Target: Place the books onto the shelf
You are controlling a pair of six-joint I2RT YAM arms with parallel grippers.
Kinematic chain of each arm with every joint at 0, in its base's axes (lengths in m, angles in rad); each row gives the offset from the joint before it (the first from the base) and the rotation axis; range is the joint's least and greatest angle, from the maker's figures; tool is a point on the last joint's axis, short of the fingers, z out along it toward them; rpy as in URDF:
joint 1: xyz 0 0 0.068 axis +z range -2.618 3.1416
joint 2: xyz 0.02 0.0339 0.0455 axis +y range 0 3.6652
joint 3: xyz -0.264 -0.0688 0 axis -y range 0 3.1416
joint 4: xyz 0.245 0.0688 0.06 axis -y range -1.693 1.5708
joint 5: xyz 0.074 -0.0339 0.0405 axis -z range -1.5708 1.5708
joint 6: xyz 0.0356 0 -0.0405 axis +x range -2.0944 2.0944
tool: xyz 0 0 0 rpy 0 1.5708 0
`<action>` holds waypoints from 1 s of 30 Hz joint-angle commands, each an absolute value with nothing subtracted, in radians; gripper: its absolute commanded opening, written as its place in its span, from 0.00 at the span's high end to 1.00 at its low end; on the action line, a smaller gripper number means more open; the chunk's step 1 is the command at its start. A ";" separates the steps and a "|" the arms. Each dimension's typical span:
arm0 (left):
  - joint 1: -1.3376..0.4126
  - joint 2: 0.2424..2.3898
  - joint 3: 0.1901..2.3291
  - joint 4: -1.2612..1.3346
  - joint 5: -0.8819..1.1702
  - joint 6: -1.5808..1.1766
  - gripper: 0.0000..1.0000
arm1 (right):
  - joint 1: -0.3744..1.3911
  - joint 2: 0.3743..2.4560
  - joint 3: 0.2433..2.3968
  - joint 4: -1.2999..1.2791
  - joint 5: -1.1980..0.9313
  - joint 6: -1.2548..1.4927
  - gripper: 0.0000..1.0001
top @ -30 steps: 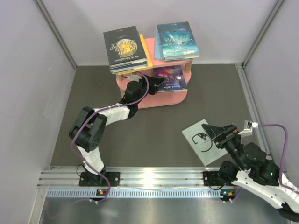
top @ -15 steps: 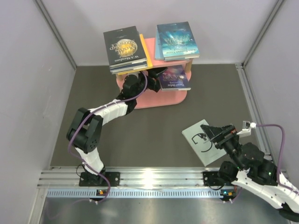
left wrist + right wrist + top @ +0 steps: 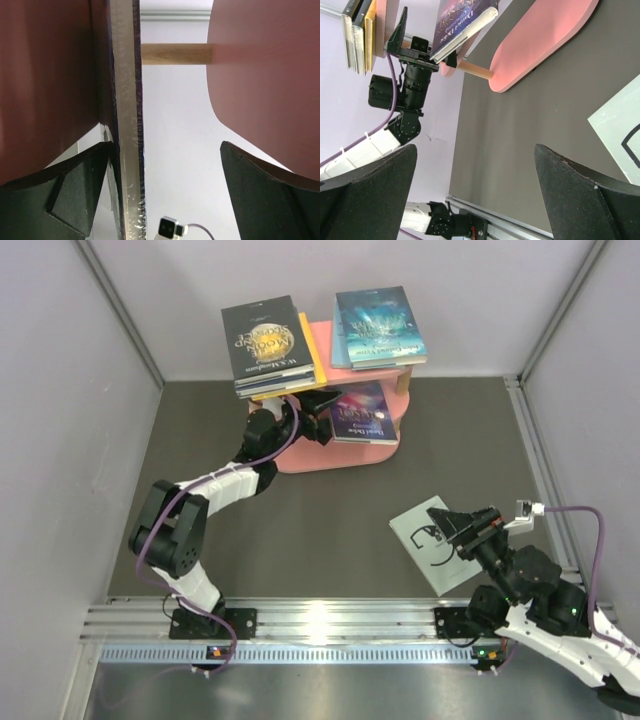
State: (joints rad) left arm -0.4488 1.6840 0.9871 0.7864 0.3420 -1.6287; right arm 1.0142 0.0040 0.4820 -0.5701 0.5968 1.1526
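The pink shelf (image 3: 322, 340) stands at the back of the table. Its top board carries two stacks of books, one topped by a black book with a gold moon (image 3: 266, 338), the other by a teal icy book (image 3: 378, 324). A purple galaxy book (image 3: 362, 412) lies on the middle board. My left gripper (image 3: 322, 405) is open at that book's left edge. In the left wrist view the book's page edge (image 3: 127, 125) runs beside the left finger of that open gripper (image 3: 165, 150). A pale grey-white book (image 3: 428, 548) lies flat on the table under my open right gripper (image 3: 447, 527).
A wooden post (image 3: 175, 53) joins the pink boards (image 3: 265, 75) ahead of the left fingers. The right wrist view shows the bottom board (image 3: 540, 40), the purple book (image 3: 465, 25), and a corner of the grey-white book (image 3: 620, 135). Lilac walls enclose the dark table.
The left gripper pushed the purple galaxy book into the middle tier, opened and let it go. Its arm has drawn back to the left. The right arm has barely moved.
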 commanded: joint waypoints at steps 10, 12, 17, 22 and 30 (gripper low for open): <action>-0.442 1.666 1.146 -0.049 0.298 -1.384 0.02 | 1.020 0.018 0.420 -0.378 0.571 1.132 0.47; -0.439 1.672 1.161 -0.046 0.302 -1.371 0.02 | 1.020 0.108 0.400 -0.258 0.552 1.118 0.71; -0.439 1.715 1.223 -0.141 0.317 -1.322 0.02 | 1.008 0.383 0.460 -0.053 0.512 1.057 0.95; -0.439 1.755 1.226 -0.155 0.354 -1.299 0.02 | 0.899 0.699 0.568 0.056 0.326 1.054 1.00; -0.439 1.808 1.161 -0.115 0.399 -1.278 0.02 | 0.773 0.934 0.577 0.345 0.174 1.068 1.00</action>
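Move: The purple book lies on the middle shelf, its centre about 7 cm right of the left hand, 1 cm ahead and 3 cm lower. The top shelf's black-covered stack stands some 12 cm left, 3 cm ahead and 14 cm above that hand; the teal stack, 9 cm right, 3 cm ahead, equally high. From the right hand the purple book is roughly 27 cm ahead, 13 cm left, near level; the white book lies 3 cm ahead, 23 cm below. Right fingers shut empty, reaching 15 cm left-forward towards the purple book; left hand tips down beside its spine. ##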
